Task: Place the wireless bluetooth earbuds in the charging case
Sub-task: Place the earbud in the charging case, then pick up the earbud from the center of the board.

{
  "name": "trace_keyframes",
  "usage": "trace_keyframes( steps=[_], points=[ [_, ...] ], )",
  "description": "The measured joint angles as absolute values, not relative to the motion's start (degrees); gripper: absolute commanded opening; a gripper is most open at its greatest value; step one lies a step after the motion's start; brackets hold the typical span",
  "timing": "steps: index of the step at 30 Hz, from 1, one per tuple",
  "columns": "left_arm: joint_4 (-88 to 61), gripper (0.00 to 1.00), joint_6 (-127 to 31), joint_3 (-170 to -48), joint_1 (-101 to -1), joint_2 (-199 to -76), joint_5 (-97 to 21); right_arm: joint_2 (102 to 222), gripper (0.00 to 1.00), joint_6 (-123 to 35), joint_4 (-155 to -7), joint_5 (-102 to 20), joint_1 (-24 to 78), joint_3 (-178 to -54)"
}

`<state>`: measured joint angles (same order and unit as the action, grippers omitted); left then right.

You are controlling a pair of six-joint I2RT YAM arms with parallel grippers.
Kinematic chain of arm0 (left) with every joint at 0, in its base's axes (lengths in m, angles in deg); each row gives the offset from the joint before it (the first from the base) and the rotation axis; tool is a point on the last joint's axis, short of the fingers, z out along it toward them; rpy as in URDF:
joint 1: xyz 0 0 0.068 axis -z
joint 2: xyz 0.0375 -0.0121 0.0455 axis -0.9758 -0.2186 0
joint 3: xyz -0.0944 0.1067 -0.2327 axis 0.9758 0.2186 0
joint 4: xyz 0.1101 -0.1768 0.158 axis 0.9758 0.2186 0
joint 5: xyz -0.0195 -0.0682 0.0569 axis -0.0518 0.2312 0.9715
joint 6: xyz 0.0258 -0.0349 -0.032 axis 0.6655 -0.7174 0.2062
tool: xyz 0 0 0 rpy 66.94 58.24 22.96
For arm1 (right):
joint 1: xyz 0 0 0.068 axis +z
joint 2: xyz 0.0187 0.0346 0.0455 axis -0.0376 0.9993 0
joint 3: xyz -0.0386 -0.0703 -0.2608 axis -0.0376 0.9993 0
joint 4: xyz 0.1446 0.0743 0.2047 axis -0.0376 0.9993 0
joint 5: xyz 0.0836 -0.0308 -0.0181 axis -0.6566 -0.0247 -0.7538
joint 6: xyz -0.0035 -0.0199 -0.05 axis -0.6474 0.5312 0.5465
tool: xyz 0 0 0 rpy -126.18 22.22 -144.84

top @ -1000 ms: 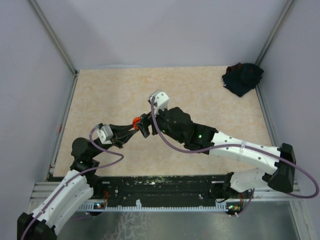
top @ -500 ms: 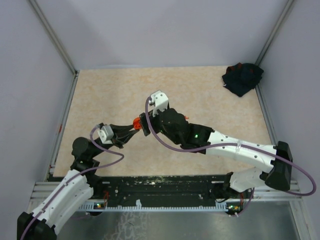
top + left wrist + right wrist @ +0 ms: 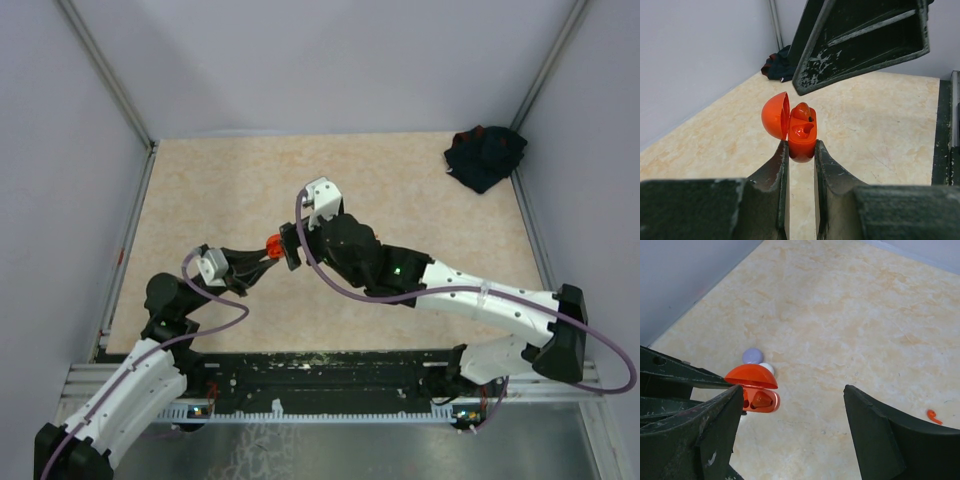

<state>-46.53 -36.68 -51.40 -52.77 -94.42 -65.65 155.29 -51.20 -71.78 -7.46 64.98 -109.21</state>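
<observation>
My left gripper (image 3: 262, 252) (image 3: 801, 148) is shut on the base of an orange charging case (image 3: 272, 243) (image 3: 802, 137) and holds it above the table with its lid (image 3: 751, 376) swung open. One red earbud (image 3: 801, 111) (image 3: 761, 399) sits in a pocket of the case. The pocket beside it looks hollow. My right gripper (image 3: 290, 247) (image 3: 794, 388) hangs open right next to the case, nothing between its fingers; its left finger (image 3: 715, 425) is close to the case. Another red earbud (image 3: 933, 415) lies loose on the table.
A lavender disc (image 3: 753, 356) and a white disc (image 3: 768, 368) lie on the table below the case. A dark crumpled cloth (image 3: 486, 155) (image 3: 777, 65) sits in the far right corner. Grey walls enclose the beige tabletop (image 3: 400, 190) on three sides.
The right gripper's jaws have spread wider beside the case, and its wrist has shifted slightly. The left gripper has kept its hold on the case without moving.
</observation>
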Motion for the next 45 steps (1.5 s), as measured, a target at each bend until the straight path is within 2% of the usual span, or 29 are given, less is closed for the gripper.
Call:
trace_keyframes(
  steps=[5,9,20,27,37,45],
  points=[
    [-43.7,0.0,-36.3,-52.1,-52.8,-94.4,-63.6,153.9,0.82,-50.0,-68.8,-7.4,63.3,-109.3],
    [-40.5,0.0,-35.7,-53.3,-52.8,-94.5,-61.1,152.7,0.82,-49.6,-66.0,-7.7,58.1,-108.9],
    [-35.7,0.0,-34.9,-54.6,-52.8,-95.0,-57.9,149.9,0.76,-49.3,-65.6,-13.5,40.2,-94.8],
    [-34.8,0.0,-34.9,-54.7,-52.8,-95.1,-57.7,157.3,0.68,-49.4,-69.8,-14.3,34.9,-92.6],
    [-34.4,0.0,-34.7,-55.0,-52.8,-95.5,-57.7,169.3,0.51,-49.9,-77.6,-11.6,34.3,-92.2],
    [-34.4,0.0,-34.8,-55.0,-53.3,-96.4,-58.3,178.1,0.43,-49.9,-82.1,-11.0,32.9,-92.4]
  ],
)
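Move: The loose red earbud lies on the table about 19 cm ahead of my right hand, 18 cm to its right and 30 cm below. The open red case, already with one earbud in it, is about 1 cm ahead and 4 cm left of that hand, nearly level; the white case lies 8 cm ahead, 13 cm left and 29 cm below, the lilac one 1 cm farther out and 4 cm farther left. From my left hand the loose earbud lies some 18 cm ahead, 22 cm right and 26 cm down. I swing my right hand away from the red case, first right and forward, then steeply down towards the loose earbud, about 25 cm down in all, tipping the fingers down, turning them some 30 degrees clockwise and closing them to about half open. My left hand keeps its pinch on the case, easing a few centimetres forward and down. ##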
